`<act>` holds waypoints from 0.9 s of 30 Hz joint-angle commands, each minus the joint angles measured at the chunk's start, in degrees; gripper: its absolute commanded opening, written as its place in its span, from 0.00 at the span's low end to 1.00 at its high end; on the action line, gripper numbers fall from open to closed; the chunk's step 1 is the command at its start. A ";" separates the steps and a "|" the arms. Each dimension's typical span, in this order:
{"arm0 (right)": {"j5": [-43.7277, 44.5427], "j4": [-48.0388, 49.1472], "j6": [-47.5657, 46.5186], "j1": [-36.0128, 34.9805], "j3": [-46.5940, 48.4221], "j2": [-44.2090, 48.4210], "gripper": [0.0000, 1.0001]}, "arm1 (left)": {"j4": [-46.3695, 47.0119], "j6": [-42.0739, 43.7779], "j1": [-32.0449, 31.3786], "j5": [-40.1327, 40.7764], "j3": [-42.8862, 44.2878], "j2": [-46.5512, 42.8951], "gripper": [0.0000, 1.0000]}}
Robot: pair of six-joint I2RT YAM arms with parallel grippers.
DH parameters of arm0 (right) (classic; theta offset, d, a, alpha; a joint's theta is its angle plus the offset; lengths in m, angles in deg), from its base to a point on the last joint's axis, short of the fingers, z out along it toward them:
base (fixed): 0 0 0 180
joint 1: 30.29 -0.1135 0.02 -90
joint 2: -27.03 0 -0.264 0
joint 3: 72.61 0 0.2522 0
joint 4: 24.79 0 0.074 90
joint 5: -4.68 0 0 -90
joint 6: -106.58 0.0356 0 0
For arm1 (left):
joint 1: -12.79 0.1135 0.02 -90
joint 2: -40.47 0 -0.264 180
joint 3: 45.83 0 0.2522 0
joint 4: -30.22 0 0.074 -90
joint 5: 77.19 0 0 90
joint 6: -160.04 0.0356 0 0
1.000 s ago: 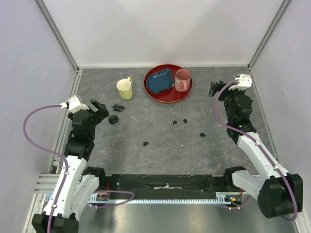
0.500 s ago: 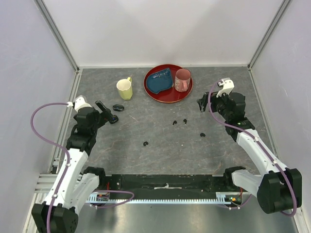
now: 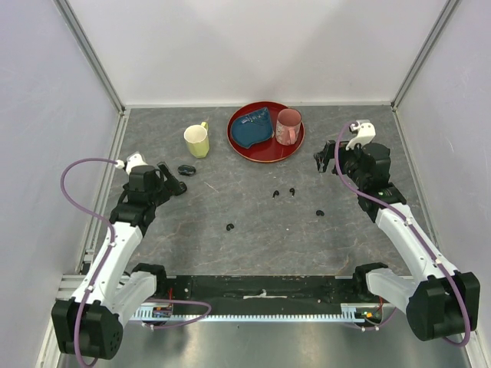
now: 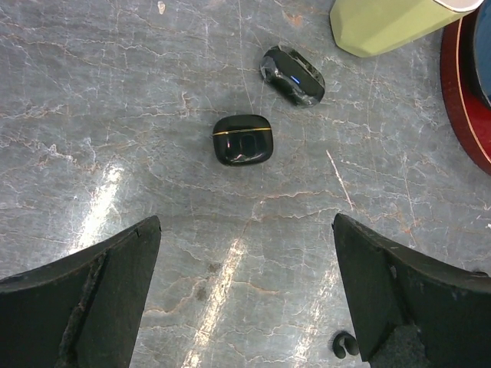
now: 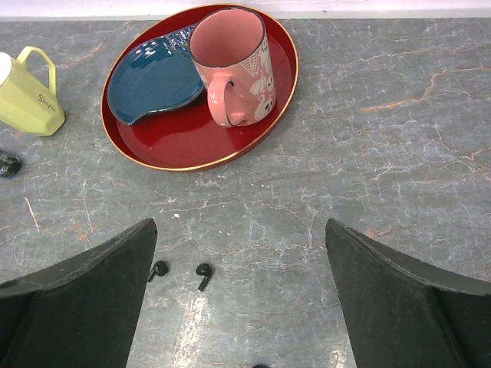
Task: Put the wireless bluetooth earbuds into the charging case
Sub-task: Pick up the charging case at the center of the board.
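Observation:
Several tiny black earbuds lie loose on the grey table: two side by side (image 3: 275,194) (image 3: 292,190), one further right (image 3: 320,212) and one nearer the front (image 3: 229,227). A closed black charging case (image 4: 242,139) with a gold seam lies ahead of my left gripper (image 4: 245,222), which is open and empty. A second black case (image 4: 292,64) lies just beyond it, near the yellow mug. One earbud (image 4: 345,345) shows by my left gripper's right finger. My right gripper (image 5: 239,226) hangs open above the table, with two earbuds (image 5: 158,268) (image 5: 203,274) below its left finger.
A yellow mug (image 3: 197,140) stands at the back left. A red tray (image 3: 265,159) at the back centre holds a blue dish (image 3: 252,129) and a pink mug (image 3: 288,126). White walls with metal frame rails enclose the table on three sides.
My left arm has swung forward and lowered toward the two cases. My right arm has moved left and down, away from the right wall. Both grippers stayed open.

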 commanded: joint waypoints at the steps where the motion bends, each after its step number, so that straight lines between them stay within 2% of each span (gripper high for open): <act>1: 1.46 0.57 2.32 -0.06 2.63 -0.13 0.98 | 0.12 -1.33 0.02 -0.67 1.64 0.21 1.00; 10: 5.16 -0.31 3.12 -0.06 2.28 0.30 0.98 | 1.35 -0.45 -0.07 -1.36 1.38 3.99 1.00; 15: 5.42 -0.49 3.56 -0.06 2.02 0.57 0.98 | 2.85 2.10 -0.07 -3.65 1.90 9.96 0.98; 22: 6.47 -0.58 3.73 0.03 1.41 0.83 0.98 | 3.46 4.12 -0.07 0.38 5.94 19.63 0.97; 27: 7.09 -0.84 3.73 -0.15 1.05 1.36 0.98 | 6.09 5.87 -0.07 -1.45 8.49 24.47 0.96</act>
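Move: The charging case with the gold seam lies some 6 cm ahead of the left hand, about 3 cm to its right and roughly 12 cm below. The black case with the blue light sits about 7 cm farther out than it and 2 cm farther right; the yellow mug stands some 15 cm beyond it and 5 cm farther right. From the right hand, that charging case lies about 46 cm to the left, 2 cm back and some 19 cm lower. Down towards the gold-seamed charging case goes the left hand, sinking about 7 cm and only near the end also easing some 2 cm forward. Its wrist tips the wide-open fingers about 15 degrees further down, and nothing is touched yet. The right hand, open and empty, drifts a little right, turning slightly clockwise. ##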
